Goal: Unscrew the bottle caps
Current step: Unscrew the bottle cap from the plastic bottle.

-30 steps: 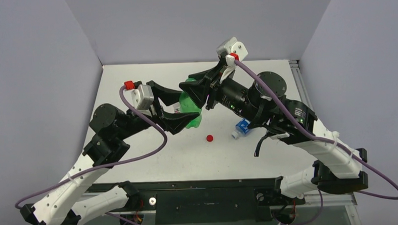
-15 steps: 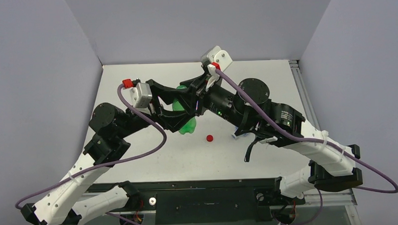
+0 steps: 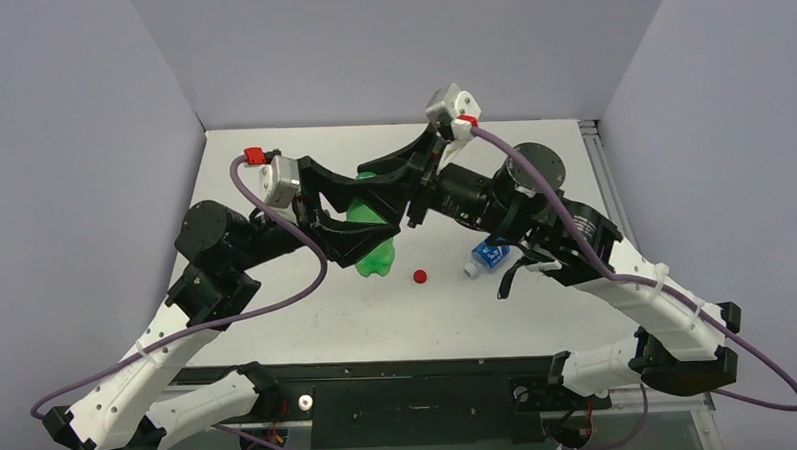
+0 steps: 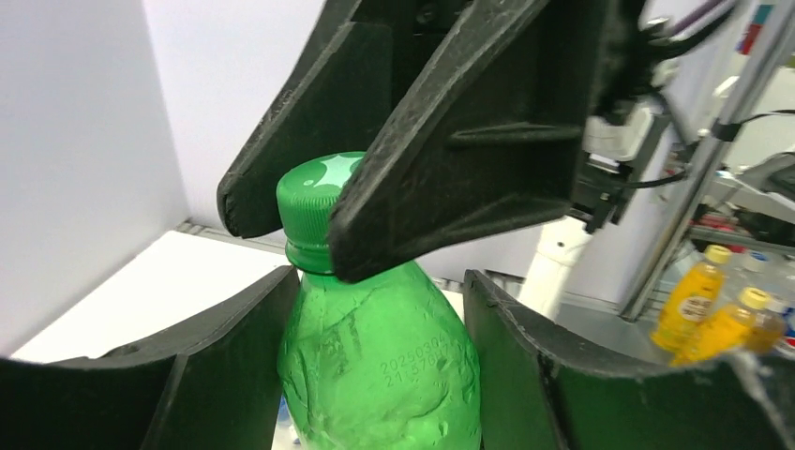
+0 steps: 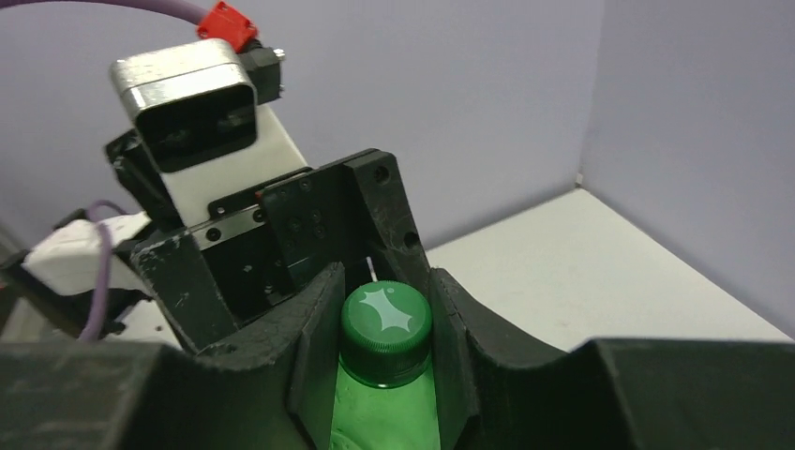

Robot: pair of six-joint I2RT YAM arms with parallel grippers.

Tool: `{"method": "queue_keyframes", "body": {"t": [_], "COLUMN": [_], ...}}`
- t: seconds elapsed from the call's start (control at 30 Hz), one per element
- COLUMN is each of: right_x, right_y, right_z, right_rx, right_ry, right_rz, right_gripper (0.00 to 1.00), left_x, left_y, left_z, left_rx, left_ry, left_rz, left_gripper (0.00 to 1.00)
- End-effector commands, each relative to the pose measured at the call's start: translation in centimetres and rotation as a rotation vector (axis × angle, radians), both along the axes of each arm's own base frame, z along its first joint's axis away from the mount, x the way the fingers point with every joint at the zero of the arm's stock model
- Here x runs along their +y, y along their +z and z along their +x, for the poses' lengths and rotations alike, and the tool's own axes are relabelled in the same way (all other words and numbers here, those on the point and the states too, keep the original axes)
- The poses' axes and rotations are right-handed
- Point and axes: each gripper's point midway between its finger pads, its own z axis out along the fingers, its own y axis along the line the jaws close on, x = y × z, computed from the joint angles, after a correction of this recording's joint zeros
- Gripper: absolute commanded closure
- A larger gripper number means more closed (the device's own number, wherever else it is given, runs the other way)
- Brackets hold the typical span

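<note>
The all-green bottle (image 3: 377, 258) (image 4: 380, 366) hangs tilted above the table, and my left gripper (image 3: 357, 224) (image 4: 380, 314) is shut on its body, one finger on each side. The green bottle cap (image 4: 314, 202) (image 5: 385, 323) sits on the bottle's neck, and my right gripper (image 3: 401, 190) (image 5: 384, 292) is shut on it from above. In the left wrist view, the right gripper's black fingers (image 4: 459, 141) straddle the cap. A loose red cap (image 3: 419, 276) lies on the table just right of the bottle's base.
A clear bottle with a blue label (image 3: 486, 255) lies on its side under the right arm. Both arms cross over the middle of the white table (image 3: 272, 149). Grey walls close in the back and sides.
My right wrist swung left and then back right while staying on the green cap. The green bottle's base drifted a little toward the near left. The left grip held.
</note>
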Motion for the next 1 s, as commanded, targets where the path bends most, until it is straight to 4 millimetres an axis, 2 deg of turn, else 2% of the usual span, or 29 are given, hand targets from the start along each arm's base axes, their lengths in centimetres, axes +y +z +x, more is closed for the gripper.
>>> {"method": "queue_keyframes", "body": {"t": [0.0,0.1,0.13,0.33,0.37,0.53,0.57,0.6,0.63,0.67,0.7,0.73,0.83,0.87,0.9,0.93,0.97], "right_x": [-2.0,-1.9,-1.9,-2.5,-2.8,-3.7,-3.6,-3.8,-4.0,-4.6,-5.0,-5.5,-6.6,-6.7,-6.4,-5.6,-5.9], "right_y": [4.9,5.0,4.5,4.3,4.7,4.9,4.9,5.1,5.0,5.6,5.9,6.4,6.9,5.4,6.0,4.3,4.9], "right_z": [-6.4,-9.1,-10.0,-10.2,-10.2,-8.3,-7.0,-6.2,-4.4,-3.8,-2.2,-1.7,0.2,1.8,0.7,0.9,0.8], "right_rx": [-0.145,-0.187,-0.186,-0.184,-0.206,-0.193,-0.17,-0.184,-0.144,-0.176,-0.159,-0.156,-0.12,-0.072,-0.104,-0.067,-0.08], "right_ry": [0.442,0.61,0.671,0.76,0.761,0.713,0.646,0.594,0.482,0.422,0.318,0.268,0.069,-0.032,-0.033,-0.077,-0.107], "right_rz": [0.197,0.175,0.145,0.114,0.132,0.172,0.172,0.169,0.166,0.168,0.176,0.189,0.184,0.129,0.108,0.046,0.034], "right_gripper": [1.0,1.0,1.0,1.0,1.0,0.99,0.86,0.79,0.65,0.49,0.4,0.28,0.24,0.24,0.23,0.23,0.23], "left_x": [1.0,1.2,1.2,1.3,1.3,1.2,1.1,1.1,1.0,0.9,0.6,0.5,-0.1,0.0,0.0,0.3,0.4], "left_y": [4.5,4.4,4.3,3.8,3.8,3.7,3.7,3.7,3.4,3.3,2.8,2.5,0.6,0.1,-0.4,-0.5,-1.0], "left_z": [-6.5,-7.8,-8.3,-9.4,-9.4,-9.6,-9.4,-9.3,-8.9,-8.6,-7.9,-7.3,-4.1,-3.2,-1.5,-0.2,0.7], "left_rx": [-0.074,-0.072,-0.082,-0.096,-0.095,-0.1,-0.097,-0.105,-0.096,-0.11,-0.1,-0.136,-0.158,-0.202,-0.243,-0.236,-0.25], "left_ry": [-0.269,-0.333,-0.359,-0.418,-0.42,-0.432,-0.426,-0.42,-0.403,-0.385,-0.358,-0.323,-0.169,-0.118,-0.027,0.046,0.088], "left_rz": [-0.067,-0.051,-0.042,-0.022,-0.021,-0.018,-0.016,-0.016,-0.012,-0.01,-0.003,0.004,0.045,0.066,0.084,0.086,0.1], "left_gripper": [1.0,1.0,1.0,1.0,1.0,1.0,1.0,1.0,1.0,1.0,1.0,1.0,1.0,1.0,1.0,1.0,1.0]}}
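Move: The right fingers already pinch the green bottle's cap right at their hand point. The left hand holds the bottle just below, with that cap about 6 cm above its own hand point and some 1 cm to its left. Counted from the right hand, the loose red cap lies on the table roughly 11 cm ahead, 7 cm to the right; the blue-label bottle lies about 17 cm ahead, 22 cm to the right. Both are some 50 cm below. Back towards the bases swing both hands, about 7 cm, the right twisting counter-clockwise nearly 40 degrees on the cap while the left turns clockwise some 20 degrees with its hold on the bottle kept. Then the right fingers open wide, letting go of the cap, and that hand goes forward and up, edging right, while turning back clockwise; the left eases forward and down, undoing half its turn. ##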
